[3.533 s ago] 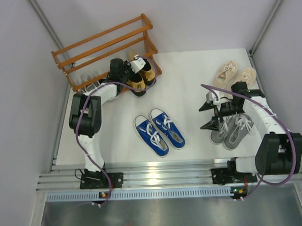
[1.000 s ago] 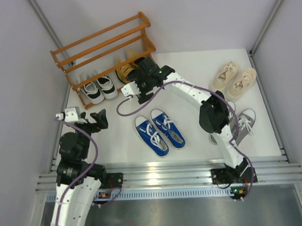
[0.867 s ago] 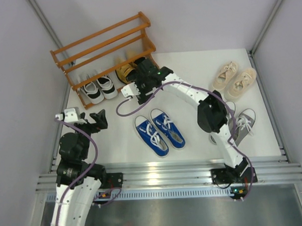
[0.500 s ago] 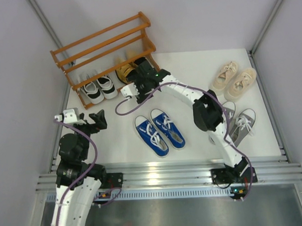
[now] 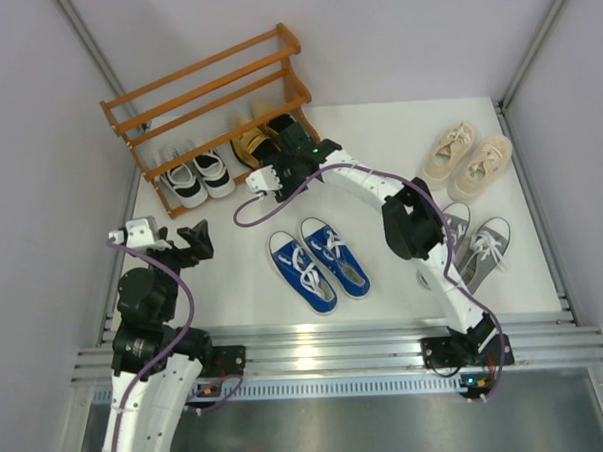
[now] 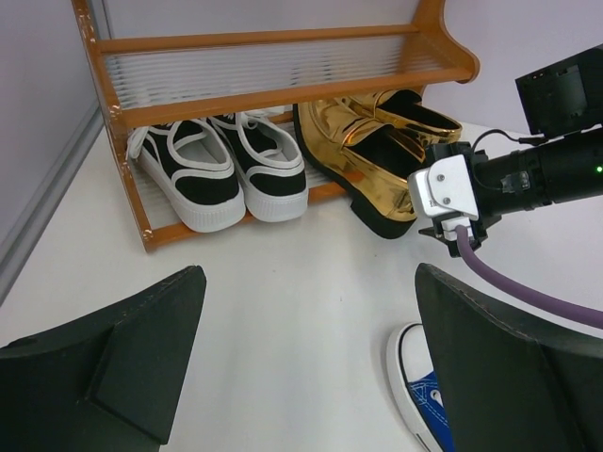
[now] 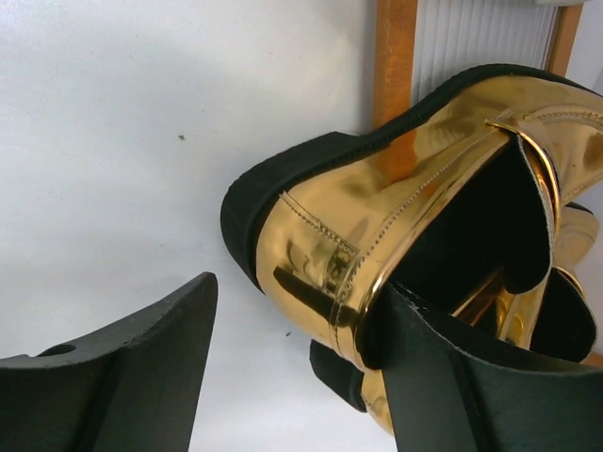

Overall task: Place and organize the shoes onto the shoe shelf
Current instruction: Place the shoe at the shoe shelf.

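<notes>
The shoe shelf [image 5: 205, 85] stands at the back left. Black-and-white sneakers [image 5: 199, 175] and gold loafers [image 5: 250, 144] sit on its lowest tier. My right gripper [image 7: 297, 287] straddles the heel of one gold loafer [image 7: 415, 188]. One finger is inside the shoe's mouth against the heel wall. The other finger stands off outside with a gap, so the jaws are open. My left gripper [image 6: 306, 282] hangs wide open over bare table before the shelf [image 6: 283, 89], holding nothing. Blue sneakers [image 5: 318, 263], grey sneakers [image 5: 478, 250] and beige lace-ups [image 5: 469, 157] lie on the table.
The right arm [image 5: 380, 188] stretches diagonally across the table from its base to the shelf. A blue sneaker's toe [image 6: 419, 386] lies just right of my left gripper. Walls close in on the left, the back and the right.
The right gripper's jaws have narrowed around the gold loafer's heel and the wrist has edged toward the shelf. The left arm has stayed still.
</notes>
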{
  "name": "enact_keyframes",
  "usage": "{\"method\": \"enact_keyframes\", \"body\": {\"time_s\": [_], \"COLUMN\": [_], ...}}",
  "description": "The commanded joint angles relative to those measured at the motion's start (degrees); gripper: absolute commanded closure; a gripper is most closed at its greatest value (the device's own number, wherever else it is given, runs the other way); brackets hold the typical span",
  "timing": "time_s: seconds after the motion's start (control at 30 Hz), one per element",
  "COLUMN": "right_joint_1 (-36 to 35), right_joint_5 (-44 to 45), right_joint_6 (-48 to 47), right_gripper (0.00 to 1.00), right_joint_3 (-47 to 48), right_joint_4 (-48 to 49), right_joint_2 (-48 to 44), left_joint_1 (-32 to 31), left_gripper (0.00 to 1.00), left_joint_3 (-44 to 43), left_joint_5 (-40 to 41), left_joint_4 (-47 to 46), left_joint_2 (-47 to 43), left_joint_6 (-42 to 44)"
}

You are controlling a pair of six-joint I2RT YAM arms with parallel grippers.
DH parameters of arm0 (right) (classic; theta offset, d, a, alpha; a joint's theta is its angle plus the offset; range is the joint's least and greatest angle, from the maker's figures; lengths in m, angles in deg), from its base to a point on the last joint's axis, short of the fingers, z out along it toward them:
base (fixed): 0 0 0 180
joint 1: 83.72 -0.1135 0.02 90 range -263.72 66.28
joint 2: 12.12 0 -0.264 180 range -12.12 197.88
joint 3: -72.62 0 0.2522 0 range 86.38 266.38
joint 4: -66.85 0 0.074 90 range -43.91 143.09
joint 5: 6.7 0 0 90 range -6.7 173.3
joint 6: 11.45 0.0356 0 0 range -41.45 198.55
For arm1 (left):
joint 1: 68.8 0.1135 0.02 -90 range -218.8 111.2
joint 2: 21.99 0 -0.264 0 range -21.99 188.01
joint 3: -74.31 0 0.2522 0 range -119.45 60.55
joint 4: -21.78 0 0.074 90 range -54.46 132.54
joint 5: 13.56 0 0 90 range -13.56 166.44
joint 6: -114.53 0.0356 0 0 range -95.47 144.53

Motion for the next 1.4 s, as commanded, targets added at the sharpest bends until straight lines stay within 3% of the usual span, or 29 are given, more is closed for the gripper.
{"method": "enact_keyframes", "body": {"time_s": [0.0, 0.23, 0.93, 1.37], "right_joint_1": [0.08, 0.08, 0.43, 0.43], "right_joint_5": [-1.71, -4.18, -3.04, -2.42], "right_joint_6": [-0.03, 1.64, 3.57, 5.77], "right_gripper": [0.35, 0.38, 0.7, 0.77], "right_joint_3": [2.34, 2.34, 0.76, 1.55], "right_joint_4": [2.14, 2.58, 9.87, 13.21], "right_joint_2": [1.0, 1.71, -1.72, -3.56], "left_joint_1": [0.19, 0.19, 0.19, 0.19], "left_gripper": [0.02, 0.02, 0.02, 0.02], "left_joint_3": [0.19, 0.19, 0.27, 0.19], "left_joint_5": [1.06, 1.33, 1.41, 1.41], "left_joint_4": [-1.35, -1.35, -1.35, -1.35], "left_joint_2": [-0.86, -0.87, -1.04, -1.13], "left_joint_6": [-0.5, -0.5, -0.5, -0.58]}}
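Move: The left-hand gold shoe, its heel collar already between the right gripper's open fingers, has its middle about 9 cm ahead, 5 cm left and 3 cm below. Its gold mate's middle is roughly 12 cm ahead and 1 cm right of the hand; the nearer black-and-white shoe some 3 cm ahead and 15 cm left. The right blue shoe lies about 21 cm back and 14 cm right. From the left gripper, the left-hand gold shoe is about 29 cm ahead, 10 cm right and 20 cm down. Close the right gripper on the heel of the left-hand gold shoe, one finger outside the heel and the other inside the collar, going from about two-thirds open to well under half until the heel wall is pinched. As the fingers shut, ease the hand just over 1 cm left, with about 5 degrees of wrist roll, then hold there and keep tightening. ##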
